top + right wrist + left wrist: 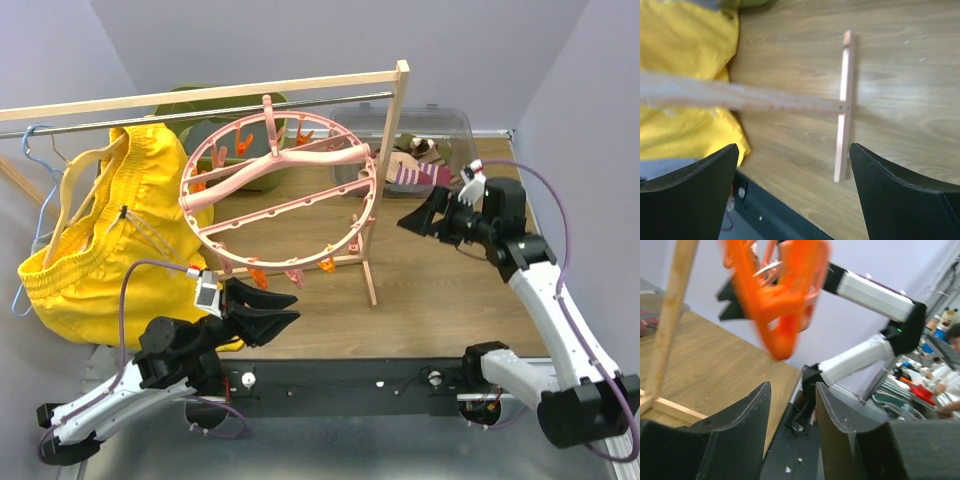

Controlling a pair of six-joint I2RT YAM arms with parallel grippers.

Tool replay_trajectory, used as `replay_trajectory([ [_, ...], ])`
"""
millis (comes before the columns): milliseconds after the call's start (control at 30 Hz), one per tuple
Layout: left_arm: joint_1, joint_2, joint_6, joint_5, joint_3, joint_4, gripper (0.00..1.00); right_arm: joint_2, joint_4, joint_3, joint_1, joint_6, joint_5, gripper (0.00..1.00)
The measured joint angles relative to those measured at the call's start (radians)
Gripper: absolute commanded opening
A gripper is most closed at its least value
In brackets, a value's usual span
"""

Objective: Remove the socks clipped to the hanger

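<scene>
The round pink hanger (285, 195) hangs tilted from the wooden rack's bar, with small orange clips (258, 272) around its rim. No sock shows on the clips in view. A pinkish sock with purple stripes (412, 174) lies at the front of the clear bin (455, 125), just right of the hanger. My right gripper (418, 212) (793, 147) hovers beside that sock, wide open and holding nothing. My left gripper (296, 308) (792, 387) sits below the hanger's near rim, jaws apart and empty. A blurred orange clip (782, 295) hangs just above them.
Big yellow shorts (110, 240) (685, 75) hang at the left on a tan wooden hanger (35, 150). The rack's wooden post (385, 185) and foot (844, 105) stand between my arms. An olive-green tub (215, 125) sits behind the hanger. More fabric (425, 148) lies in the bin.
</scene>
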State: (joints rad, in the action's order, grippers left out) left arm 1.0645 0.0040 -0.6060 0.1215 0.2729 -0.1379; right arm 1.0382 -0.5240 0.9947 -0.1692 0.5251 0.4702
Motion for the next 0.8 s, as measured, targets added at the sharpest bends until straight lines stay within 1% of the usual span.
replay_trajectory([
  [133,0.0,0.0,0.016,-0.065,-0.065,-0.064,0.49,-0.13,0.113,-0.182,0.0,0.084,0.117,1.0],
  [167,0.0,0.0,0.015,-0.086,-0.088,-0.086,0.49,-0.15,0.124,-0.206,0.0,0.095,0.13,1.0],
  [200,0.0,-0.001,0.006,-0.105,-0.142,-0.148,0.49,-0.173,0.138,-0.237,0.0,0.112,0.143,1.0],
  [333,0.0,0.004,-0.052,-0.161,-0.235,-0.232,0.48,-0.266,0.234,-0.389,-0.002,0.176,0.16,1.0],
  [500,0.0,0.004,-0.168,-0.243,-0.233,-0.364,0.48,-0.318,0.341,-0.557,-0.002,0.237,0.142,1.0],
  [567,0.0,0.003,-0.213,-0.272,-0.233,-0.396,0.48,-0.354,0.398,-0.65,-0.002,0.27,0.119,1.0],
  [800,0.0,0.003,-0.28,-0.335,-0.232,-0.406,0.47,-0.44,0.571,-0.9,-0.002,0.367,0.062,1.0],
])
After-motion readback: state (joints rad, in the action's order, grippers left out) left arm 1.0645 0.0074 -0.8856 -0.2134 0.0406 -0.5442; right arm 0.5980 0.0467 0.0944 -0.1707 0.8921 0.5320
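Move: Both hands are empty, and the hanger's clips look bare. From the left hand the hanger's middle lies about 24 cm ahead, 2 cm left and 9 cm up; an orange clip on its near rim is roughly 6 cm ahead, 7 cm left and 5 cm up. From the right hand the hanger is some 31 cm left, 4 cm ahead and 14 cm up; the socks in the bin lie 26 cm ahead, 4 cm right and 18 cm below, and the rack's foot 12 cm left, level, 20 cm below. The right hand, wide open, keeps withdrawing from the sock bin, first mostly back and then almost straight down beside the rack's foot, about 16 cm lower and 8 cm nearer its base by the end, its wrist rolling some 20 degrees so that its left side rises. The left hand, still half open, goes about 5 cm forward towards the hanger's near rim, dipping about as far below the clips before coming back up, while its fingers turn from pointing right to point more forward and up; no grip on a clip is seen. ##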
